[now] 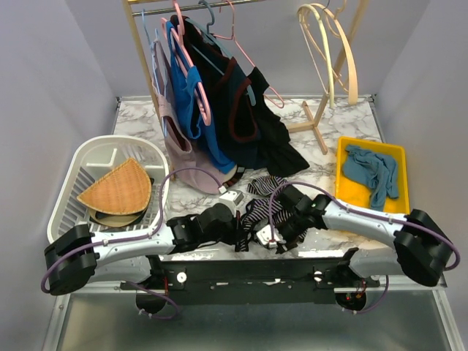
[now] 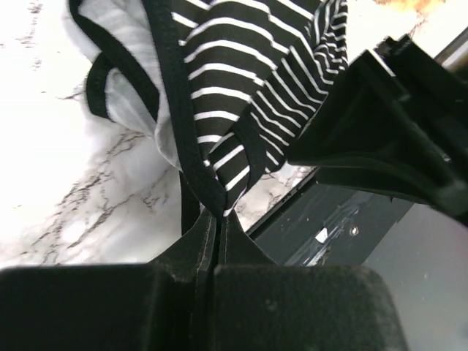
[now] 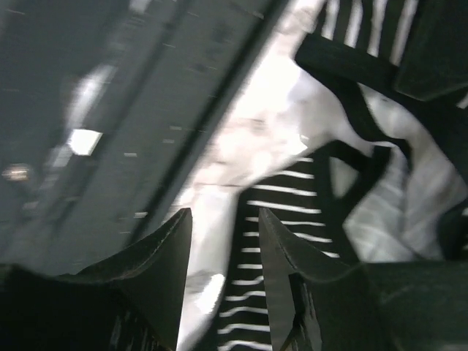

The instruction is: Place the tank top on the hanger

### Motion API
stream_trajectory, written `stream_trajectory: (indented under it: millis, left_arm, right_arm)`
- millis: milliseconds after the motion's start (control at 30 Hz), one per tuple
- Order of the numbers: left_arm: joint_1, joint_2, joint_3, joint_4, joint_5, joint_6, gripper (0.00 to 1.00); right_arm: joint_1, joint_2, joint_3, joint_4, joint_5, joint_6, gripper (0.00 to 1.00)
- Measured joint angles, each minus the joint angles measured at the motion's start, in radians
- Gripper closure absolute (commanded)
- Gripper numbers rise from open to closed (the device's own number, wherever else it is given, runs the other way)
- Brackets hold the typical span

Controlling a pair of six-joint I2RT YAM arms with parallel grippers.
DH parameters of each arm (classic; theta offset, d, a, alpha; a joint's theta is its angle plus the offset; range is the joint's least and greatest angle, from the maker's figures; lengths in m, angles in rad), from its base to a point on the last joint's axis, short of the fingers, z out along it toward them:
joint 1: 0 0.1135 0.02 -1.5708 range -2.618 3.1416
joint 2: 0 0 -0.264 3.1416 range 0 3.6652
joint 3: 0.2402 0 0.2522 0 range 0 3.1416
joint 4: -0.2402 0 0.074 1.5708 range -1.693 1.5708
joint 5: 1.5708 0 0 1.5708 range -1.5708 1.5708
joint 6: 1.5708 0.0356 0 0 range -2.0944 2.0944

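The tank top (image 1: 257,209), thin black-and-white stripes with black edging, lies crumpled on the marble table (image 1: 344,124) near its front edge, between my two grippers. My left gripper (image 1: 235,228) (image 2: 217,218) is shut on the black edging of the tank top (image 2: 241,95), and the cloth rises from its tips. My right gripper (image 1: 272,232) (image 3: 224,218) stands open, its jaws partly apart, with a striped fold of the tank top (image 3: 289,183) lying between them. The hanger (image 1: 327,44), a pale cream wooden arch, hangs at the back right.
A clothes rail at the back carries pink hangers (image 1: 191,69), a blue garment (image 1: 201,117) and a black garment (image 1: 256,124). A white basket (image 1: 69,197) stands at left. A yellow tray (image 1: 351,191) with teal cloth (image 1: 373,172) stands at right. The table's dark front frame (image 2: 329,219) is close.
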Motion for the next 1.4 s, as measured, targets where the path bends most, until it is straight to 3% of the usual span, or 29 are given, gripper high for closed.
stream_trajectory:
  millis: [133, 300, 433, 667, 867, 967, 1167, 1267, 1400]
  left_arm:
    - [0.03, -0.014, -0.031, 0.028, 0.023, 0.003, 1.0]
    - [0.055, -0.02, -0.064, 0.061, 0.048, 0.011, 1.0]
    - [0.067, -0.036, -0.079, 0.083, 0.064, 0.018, 1.0]
    - [0.083, -0.146, -0.087, 0.05, 0.074, 0.053, 1.0]
    - [0.089, -0.339, 0.002, -0.075, 0.07, 0.147, 1.0]
    - [0.089, -0.397, 0.109, -0.14, 0.062, 0.209, 1.0]
    - [0.089, -0.409, 0.377, -0.246, 0.057, 0.316, 1.0]
    - [0.089, -0.377, 0.505, -0.285, 0.057, 0.36, 1.0]
    - [0.089, -0.355, 0.562, -0.304, 0.049, 0.396, 1.0]
  right_arm:
    - [0.038, 0.072, 0.034, 0.062, 0.092, 0.034, 0.54]
    - [0.083, 0.123, 0.035, 0.106, 0.185, 0.06, 0.69]
    - [0.091, 0.132, 0.042, 0.108, 0.2, 0.071, 0.99]
    - [0.096, 0.046, 0.094, -0.019, 0.248, 0.071, 1.0]
    - [0.018, -0.107, 0.369, -0.256, 0.254, 0.068, 1.0]
    - [-0.111, -0.19, 0.512, -0.362, 0.208, 0.06, 0.99]
    - [-0.345, -0.337, 0.639, -0.47, 0.106, 0.051, 0.99]
    - [-0.466, -0.416, 0.649, -0.46, 0.074, 0.08, 1.0]
    - [-0.539, -0.508, 0.565, -0.337, 0.123, 0.179, 1.0]
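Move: The near edge of the tank top, which the half-open right fingers go for, lies about 3 cm below the right hand, some 2 cm ahead and 1 cm left. From the left hand, already pinching the top's black-trimmed cloth, that edge is about 11 cm right, 1 cm back and 5 cm lower. The yellow tray is some 23 cm ahead and 31 cm right of the right hand; the black garment's hem is about 25 cm ahead and 3 cm right. The right fingers pinch the tank top's black-trimmed near edge, after a short dip of 2 to 3 cm down and forward, while the left keeps its grip almost in place. Then both hands lift it nearly 30 cm, the right also swinging some 10 cm to the right and 8 cm forward and turning about 40 degrees clockwise; the left tips its fingers upward, drifting little sideways. ##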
